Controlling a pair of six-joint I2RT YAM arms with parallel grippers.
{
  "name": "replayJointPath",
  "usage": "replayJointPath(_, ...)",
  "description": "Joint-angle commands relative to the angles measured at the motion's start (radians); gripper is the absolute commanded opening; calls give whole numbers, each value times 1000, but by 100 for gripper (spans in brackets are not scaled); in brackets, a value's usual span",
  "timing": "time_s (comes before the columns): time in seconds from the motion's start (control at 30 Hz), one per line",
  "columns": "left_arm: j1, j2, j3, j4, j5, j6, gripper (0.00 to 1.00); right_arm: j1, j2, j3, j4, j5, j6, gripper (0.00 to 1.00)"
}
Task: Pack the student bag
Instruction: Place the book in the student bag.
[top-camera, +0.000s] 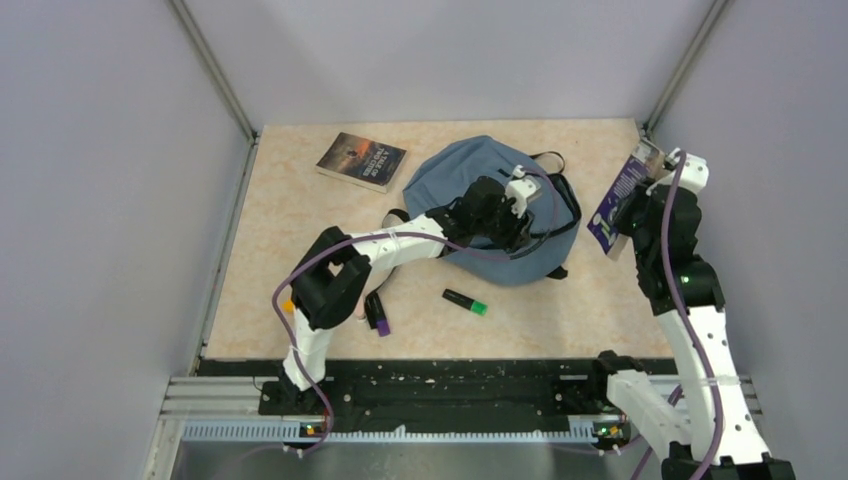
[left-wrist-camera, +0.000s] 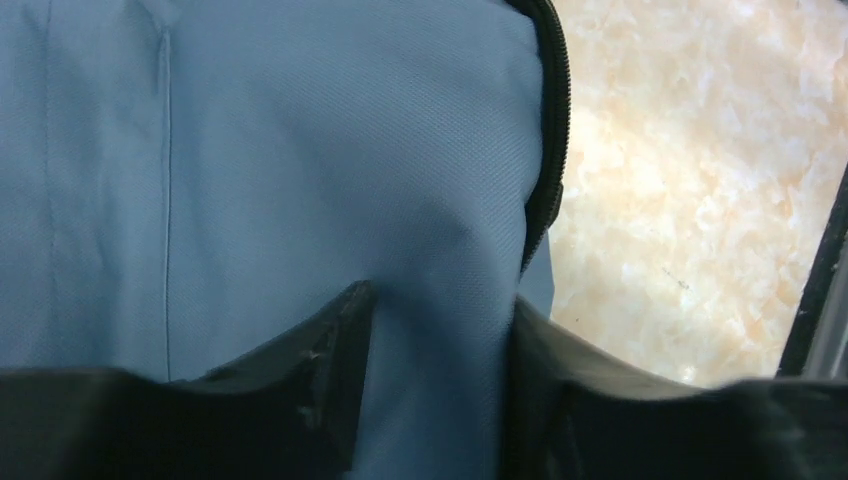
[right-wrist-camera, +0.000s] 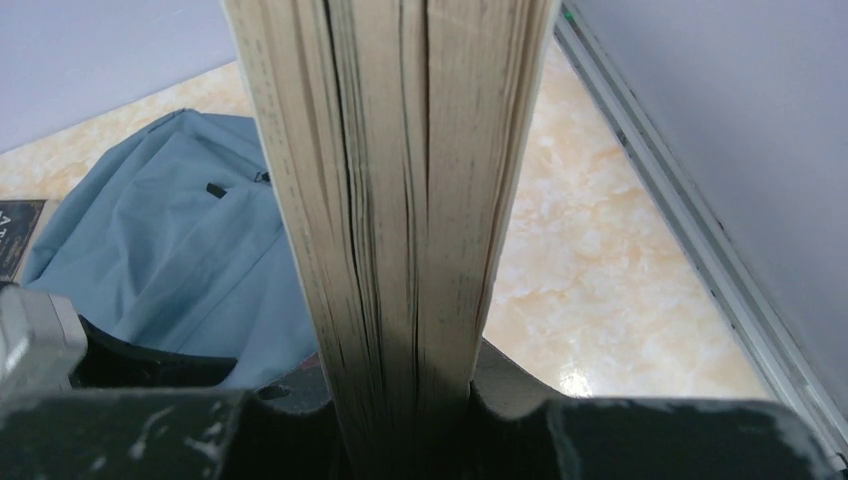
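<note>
The slate-blue student bag (top-camera: 465, 185) lies flat in the middle of the table, its black straps at the right. My left gripper (top-camera: 517, 228) presses down on its right part. In the left wrist view the gripper (left-wrist-camera: 440, 300) stands open, with a ridge of the bag's fabric (left-wrist-camera: 280, 150) between the two fingers, next to the black zipper (left-wrist-camera: 553, 120). My right gripper (top-camera: 640, 205) hangs above the table's right edge, shut on a purple-covered book (top-camera: 615, 200) held upright. In the right wrist view the book's page edges (right-wrist-camera: 390, 180) fill the gap of the gripper (right-wrist-camera: 400, 375).
A second book (top-camera: 361, 160) with a dark cover lies at the back left of the bag. A green highlighter (top-camera: 466, 301) lies in front of the bag, and a purple marker (top-camera: 379, 318) near the left arm. Metal frame posts and grey walls close in the table.
</note>
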Motion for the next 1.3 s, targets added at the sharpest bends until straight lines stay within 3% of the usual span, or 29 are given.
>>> replayJointPath(0.0,-8,-20,72,-29,-96,14,35,4,-104,-50,80,17,25,0)
replayJointPath(0.07,-8,-60,55,-9,-154,-2,17,4,-128,-82,86,-24,56,0)
replayJointPath(0.17,-6,-135,24,34,-223,-17,0,4,-154,-151,95,-75,90,0)
replayJointPath(0.33,0,-239,16,71,-260,-27,0,4,-185,-236,63,-129,141,0)
replayJointPath(0.6,25,-278,44,69,-242,-35,0,3,-204,-368,70,-469,329,0)
replayJointPath(0.77,33,-292,24,67,-204,-15,0,3,-219,-428,125,-592,446,0)
replayJointPath(1.07,43,-323,-45,105,-158,-16,0,3,-136,-550,487,-770,700,0)
replayJointPath(1.27,43,-343,-83,122,-138,-13,0,4,-131,-634,696,-623,876,0)
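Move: The left fingers stand open around the upper rim of the student bag's mouth, its fabric about 1 cm ahead and 1 cm below; a green marker lies roughly 12 cm back and 11 cm left, 13 cm down. The right hand already holds the book; the bag's mouth is about 19 cm to its left, 2 cm farther out and 20 cm lower, and the bag's carry loop some 23 cm ahead, 15 cm left and 27 cm down. The left fingers shut on the bag's upper rim and pull it up some 11 cm, drifting left and a little forward, then hold it there pinched and raised. Meanwhile the right hand, keeping its grip on the book's edge, draws back slightly, then sweeps it down and left about 14 cm each way towards the lifted mouth, rolling some 50 degrees so that the hand's left side rises. ##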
